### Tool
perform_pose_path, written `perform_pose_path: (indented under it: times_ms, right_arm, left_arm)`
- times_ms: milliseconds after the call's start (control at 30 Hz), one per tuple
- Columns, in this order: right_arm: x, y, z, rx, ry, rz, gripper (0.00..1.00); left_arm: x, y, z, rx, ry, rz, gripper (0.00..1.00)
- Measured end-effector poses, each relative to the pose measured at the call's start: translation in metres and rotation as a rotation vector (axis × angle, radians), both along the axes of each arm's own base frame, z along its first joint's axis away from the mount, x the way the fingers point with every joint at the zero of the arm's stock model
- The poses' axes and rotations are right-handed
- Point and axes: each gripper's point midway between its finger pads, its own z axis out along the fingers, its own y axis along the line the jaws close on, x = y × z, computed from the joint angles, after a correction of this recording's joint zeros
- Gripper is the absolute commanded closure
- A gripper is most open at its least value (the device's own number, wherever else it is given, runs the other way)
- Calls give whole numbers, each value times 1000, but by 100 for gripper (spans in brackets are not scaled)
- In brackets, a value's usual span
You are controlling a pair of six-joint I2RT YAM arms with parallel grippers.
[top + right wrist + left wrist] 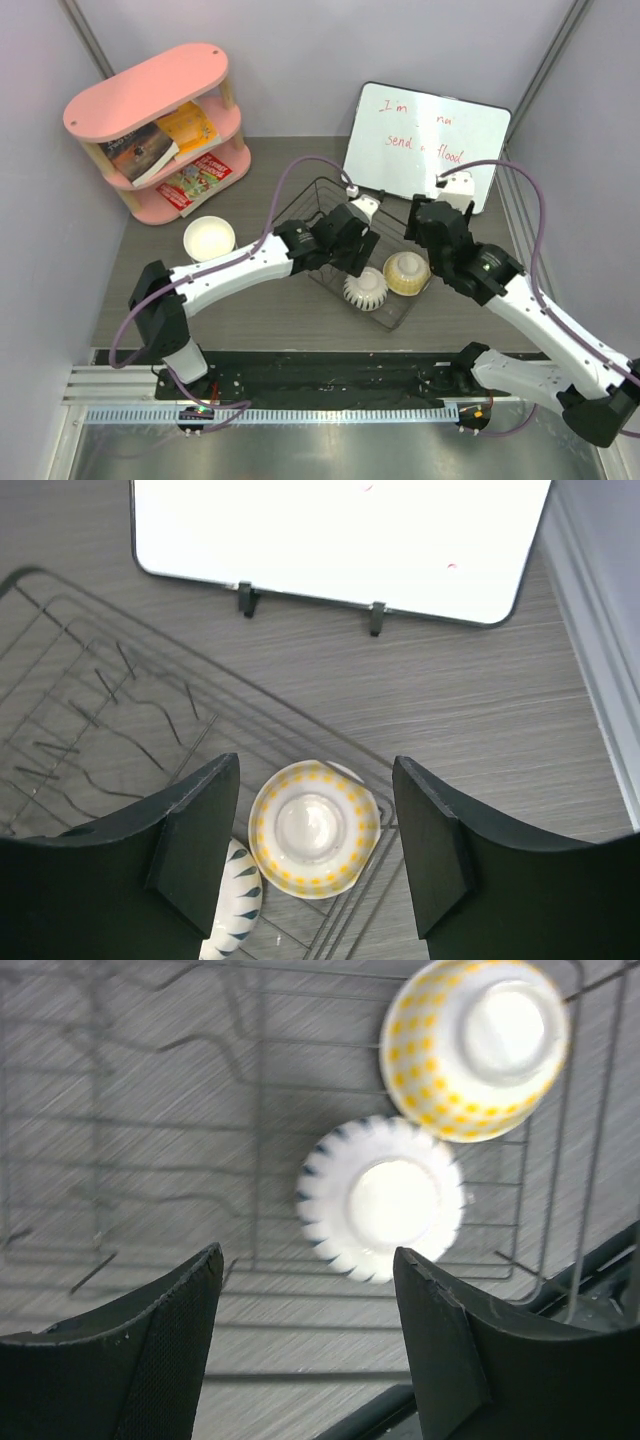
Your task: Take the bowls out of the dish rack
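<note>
The black wire dish rack (318,200) stands mid-table and holds two upturned bowls: a white ribbed bowl (365,289) and a yellow patterned bowl (407,273). A cream bowl (209,238) sits upright on the table to the rack's left. My left gripper (357,256) hovers over the rack, open and empty. In its wrist view the left gripper (310,1258) is just short of the ribbed bowl (380,1198), with the yellow bowl (472,1045) beyond. My right gripper (315,768) is open above the yellow bowl (313,827), which shows between its fingers.
A whiteboard (425,145) leans behind the rack on small feet. A pink shelf (160,120) with books fills the back left corner. The rack's wire prongs (100,710) stand up beside the bowls. The ribbed bowl (238,910) lies close to the right gripper's left finger.
</note>
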Motion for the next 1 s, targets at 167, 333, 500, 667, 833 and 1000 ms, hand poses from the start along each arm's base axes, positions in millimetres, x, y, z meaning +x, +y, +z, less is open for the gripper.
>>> perform_pose_path:
  times_ms: [167, 333, 500, 667, 833, 1000]
  right_arm:
    - [-13, -21, 23, 37, -69, -43, 33]
    - [-17, -16, 11, 24, -15, -6, 35]
    - [-23, -1, -18, 33, 86, 71, 35]
    - [-37, -1, -56, 7, 193, 98, 35]
    - [-47, -2, -77, -2, 256, 111, 34]
    - [-50, -3, -84, -2, 275, 105, 35]
  left_arm:
    - [-3, -36, -10, -17, 32, -88, 31]
    - [-8, -47, -44, 31, 92, -136, 31]
    - [-12, -45, -60, 51, 124, -157, 30]
    - [-10, -43, -64, 24, 162, -180, 31]
    - [1, -33, -66, -12, 216, -187, 31]
    - [9, -23, -67, -46, 279, -193, 30]
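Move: The white bowl with blue petal marks lies about 5 cm back and 2 cm right of the left hand, some 11 cm below it. The yellow-dotted bowl is 11 cm to that hand's right and 1 cm back, and the dish rack's middle about 4 cm ahead. From the right hand, the yellow-dotted bowl is roughly 9 cm back, 1 cm left and 20 cm down; the petal bowl is 13 cm back and 10 cm left. No touch shows yet: the open left hand sinks about 6 cm towards the petal bowl, sliding right and then partly back left and slightly forward as its fingers tip some 15 degrees further down. The open right hand first rises slightly, drifting right and back, then comes down and back, ending about 8 cm lower and nearer the yellow-dotted bowl, fingers tipping down. ##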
